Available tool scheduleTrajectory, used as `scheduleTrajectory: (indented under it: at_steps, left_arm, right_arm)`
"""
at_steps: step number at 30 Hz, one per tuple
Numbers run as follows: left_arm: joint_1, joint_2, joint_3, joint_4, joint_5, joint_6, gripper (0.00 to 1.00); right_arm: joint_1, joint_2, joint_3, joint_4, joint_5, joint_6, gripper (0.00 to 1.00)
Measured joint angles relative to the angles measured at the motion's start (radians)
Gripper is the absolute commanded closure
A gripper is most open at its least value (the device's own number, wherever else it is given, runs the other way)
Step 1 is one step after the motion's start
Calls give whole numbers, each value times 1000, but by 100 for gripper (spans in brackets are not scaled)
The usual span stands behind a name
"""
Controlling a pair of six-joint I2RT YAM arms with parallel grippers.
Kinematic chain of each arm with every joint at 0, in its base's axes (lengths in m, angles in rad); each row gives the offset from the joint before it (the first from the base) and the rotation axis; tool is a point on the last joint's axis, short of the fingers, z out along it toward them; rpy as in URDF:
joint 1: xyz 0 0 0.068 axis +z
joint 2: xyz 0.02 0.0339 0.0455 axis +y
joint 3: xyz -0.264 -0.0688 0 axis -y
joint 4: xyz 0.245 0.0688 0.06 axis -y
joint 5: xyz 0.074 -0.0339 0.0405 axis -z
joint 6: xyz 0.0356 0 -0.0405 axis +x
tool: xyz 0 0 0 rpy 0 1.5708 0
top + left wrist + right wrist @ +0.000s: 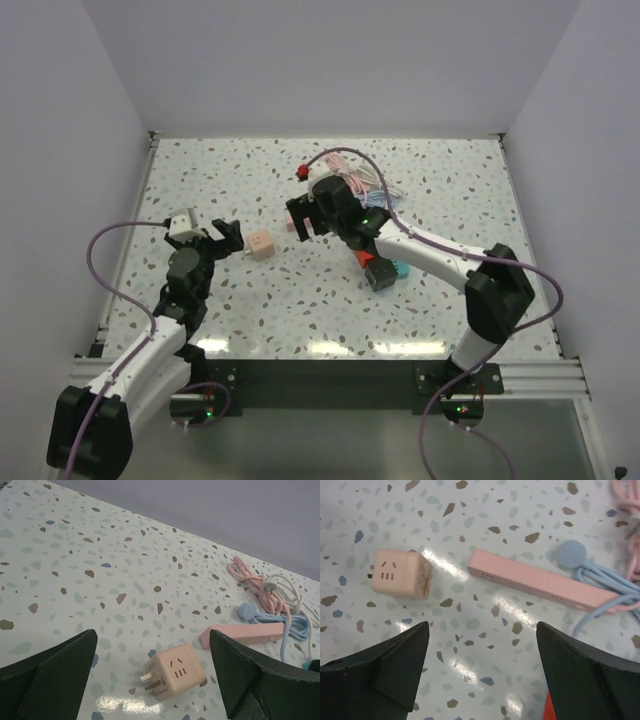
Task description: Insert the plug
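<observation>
The plug (172, 672) is a pink cube adapter lying on its side on the speckled table, its metal prongs pointing left. It also shows as the plug (262, 244) and the plug (400, 573). My left gripper (152, 635) is open and hangs just short of the cube, which lies ahead between the fingers, untouched; from above the left gripper (228, 238) sits just left of it. A long pink power strip (540, 580) lies flat to the plug's right. My right gripper (482, 625) is open and empty above bare table, near the strip.
Pink, white and blue cables (365, 185) are bundled at the back right beside the power strip (245, 634). A small red part is mounted on the right gripper's wrist. A red and black block (380, 272) and a teal piece (401, 268) sit under the right arm.
</observation>
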Motion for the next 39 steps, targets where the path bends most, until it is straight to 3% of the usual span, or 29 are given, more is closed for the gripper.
scheduleTrajectory:
  at_steps: [9,28,32,33,35,36,39]
  left_arm:
    - [47,6,0,-34,17,-48,0]
    - [74,17,-8,-37,68,-74,0]
    - [78,17,-8,-37,73,-75,0]
    - [78,17,-8,-37,76,-75,0]
    - [78,17,-8,-37,84,-75,0]
    - [78,17,-8,-37,88,-75,0]
    - [82,19,-8,-37,98,-79,0]
  right_arm:
    - [90,334,154,90,-116,5,9]
    - [119,520,314,146,-154,43,11]
    - [121,535,323,143,-158,52,31]
    - [121,541,328,142,-159,54,43]
    - [121,552,343,142,-164,59,56]
    - [122,555,347,142,-165,61,78]
    - [122,558,351,143,-164,61,100]
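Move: The pink plug stands about 15 cm to the right hand's left, level with it fore and aft, some 12 cm below. From that hand, the middle of the long pink strip lies some 9 cm ahead and 3 cm right, the blue disc 14 ahead and 4 right, the red block 3 back and 15 right. From the left hand the pink plug is about 5 cm ahead, 6 right and 12 below. The open right hand swings about 15 cm left and 12 cm down onto the pink plug and pinches it. ##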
